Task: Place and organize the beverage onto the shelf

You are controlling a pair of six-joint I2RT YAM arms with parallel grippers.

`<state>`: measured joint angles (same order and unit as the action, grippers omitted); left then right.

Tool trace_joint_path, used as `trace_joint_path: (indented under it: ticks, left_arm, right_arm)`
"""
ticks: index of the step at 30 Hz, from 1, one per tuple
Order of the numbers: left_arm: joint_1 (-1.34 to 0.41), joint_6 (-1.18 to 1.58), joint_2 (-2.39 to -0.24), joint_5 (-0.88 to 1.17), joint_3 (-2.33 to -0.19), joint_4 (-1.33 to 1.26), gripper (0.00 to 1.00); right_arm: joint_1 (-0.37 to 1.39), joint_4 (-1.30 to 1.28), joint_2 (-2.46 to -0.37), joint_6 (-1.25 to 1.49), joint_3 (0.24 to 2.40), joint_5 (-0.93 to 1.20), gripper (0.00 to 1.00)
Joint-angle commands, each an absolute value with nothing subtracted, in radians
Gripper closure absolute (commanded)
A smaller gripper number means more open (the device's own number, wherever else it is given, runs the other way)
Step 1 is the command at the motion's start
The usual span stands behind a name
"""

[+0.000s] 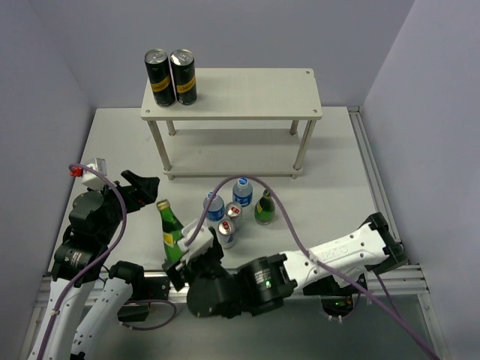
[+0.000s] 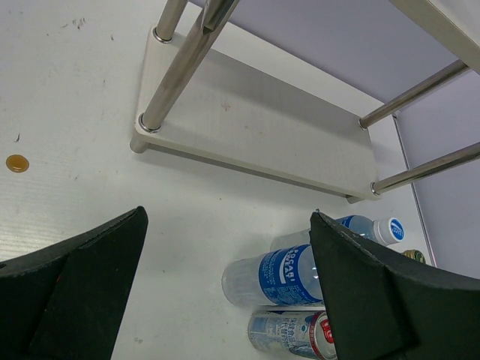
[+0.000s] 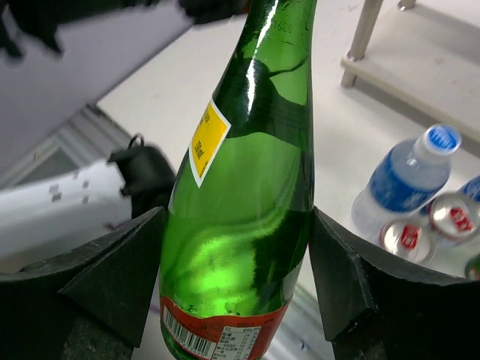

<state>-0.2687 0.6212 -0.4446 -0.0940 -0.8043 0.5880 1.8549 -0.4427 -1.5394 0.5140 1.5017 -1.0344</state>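
Observation:
My right gripper (image 3: 237,281) is shut on a green bottle (image 3: 240,187) with a yellow label, one finger against each side of its lower body. That bottle (image 1: 171,229) is held upright in the air above the near left of the table. A second green bottle (image 1: 264,208), two water bottles (image 1: 214,206) (image 1: 241,191) and two silver cans (image 1: 233,212) (image 1: 226,232) are grouped in front of the white shelf (image 1: 247,94). My left gripper (image 2: 225,292) hangs open and empty left of the group, with a water bottle (image 2: 277,274) and a can (image 2: 289,334) seen beyond its fingers.
Two tall black cans (image 1: 171,76) stand at the left end of the shelf's top board. The lower board (image 2: 255,135) carries nothing. Purple cables loop over both arms. Grey walls close in the table on three sides.

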Motion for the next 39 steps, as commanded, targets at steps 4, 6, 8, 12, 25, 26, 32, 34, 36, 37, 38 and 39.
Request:
trace_joint_path:
  ticks: [4,6,8,12,25,26,32,34,36,37,38,39]
  left_arm:
    - [-0.262,0.604,-0.430,-0.084,-0.804,0.554,0.03]
    - [-0.261,0.603,-0.434,-0.083,-0.804,0.552,0.03]
    - [-0.256,0.600,-0.436,-0.074,-0.802,0.549,0.03]
    - [-0.241,0.594,-0.440,-0.054,-0.801,0.543,0.03]
    - [-0.204,0.586,-0.446,-0.025,-0.796,0.534,0.03]
    - [-0.204,0.586,-0.446,-0.023,-0.796,0.535,0.03]
    - [-0.204,0.586,-0.448,-0.020,-0.796,0.534,0.03]
    - [-0.204,0.586,-0.445,-0.020,-0.796,0.532,0.03]
    - [-0.204,0.586,-0.440,-0.021,-0.796,0.534,0.03]
    - [-0.204,0.586,-0.440,-0.021,-0.796,0.534,0.03]
    - [-0.204,0.586,-0.439,-0.021,-0.796,0.532,0.03]
    - [-0.204,0.586,-0.437,-0.023,-0.796,0.534,0.03]
  right_arm:
    - [1.632,-0.176,-1.319,0.319,1.483,-0.947,1.00]
    - [1.557,-0.132,-1.272,0.259,1.465,-0.946,1.00]
    - [1.520,-0.108,-1.255,0.206,1.474,-0.945,1.00]
    - [1.442,-0.095,-1.243,0.152,1.500,-0.937,1.00]
    - [1.275,0.438,-1.275,-0.314,1.444,-0.988,1.00]
    - [1.263,0.460,-1.279,-0.359,1.442,-0.980,1.00]
    - [1.123,0.590,-1.327,-0.422,1.434,-0.907,1.00]
    - [1.072,0.652,-1.350,-0.463,1.431,-0.885,1.00]
    - [1.025,0.727,-1.385,-0.511,1.424,-0.856,1.00]
    - [1.011,0.739,-1.397,-0.520,1.424,-0.841,1.00]
    - [0.996,0.759,-1.422,-0.532,1.424,-0.828,1.00]
    - [0.980,0.788,-1.437,-0.549,1.417,-0.810,1.00]
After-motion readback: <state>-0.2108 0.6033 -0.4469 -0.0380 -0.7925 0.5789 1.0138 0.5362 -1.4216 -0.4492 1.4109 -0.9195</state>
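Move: The right hand already holds the green bottle; the open stretch of shelf top it is bound for lies about 45 cm ahead, 16 cm to its right and 6 cm higher. The two black cans on that board stand some 46 cm ahead, 3 cm left. Lower, near the way, are the front silver can, about 20 cm ahead and 12 cm right, and the near water bottle, 26 cm ahead and 9 cm right. From the left hand the spot is roughly 25 cm ahead, 25 cm right and 8 cm up. Keeping its grip on the green bottle, the right hand sweeps forward about 31 cm while drifting right and climbing, each by some 17 cm, passing above the standing drinks towards the shelf top, right of the black cans. On the way the wrist swings clockwise about 40 degrees and tips the fingers up by some 30, so they come to point straight ahead and slightly upward, with the climb levelling off at the end. ##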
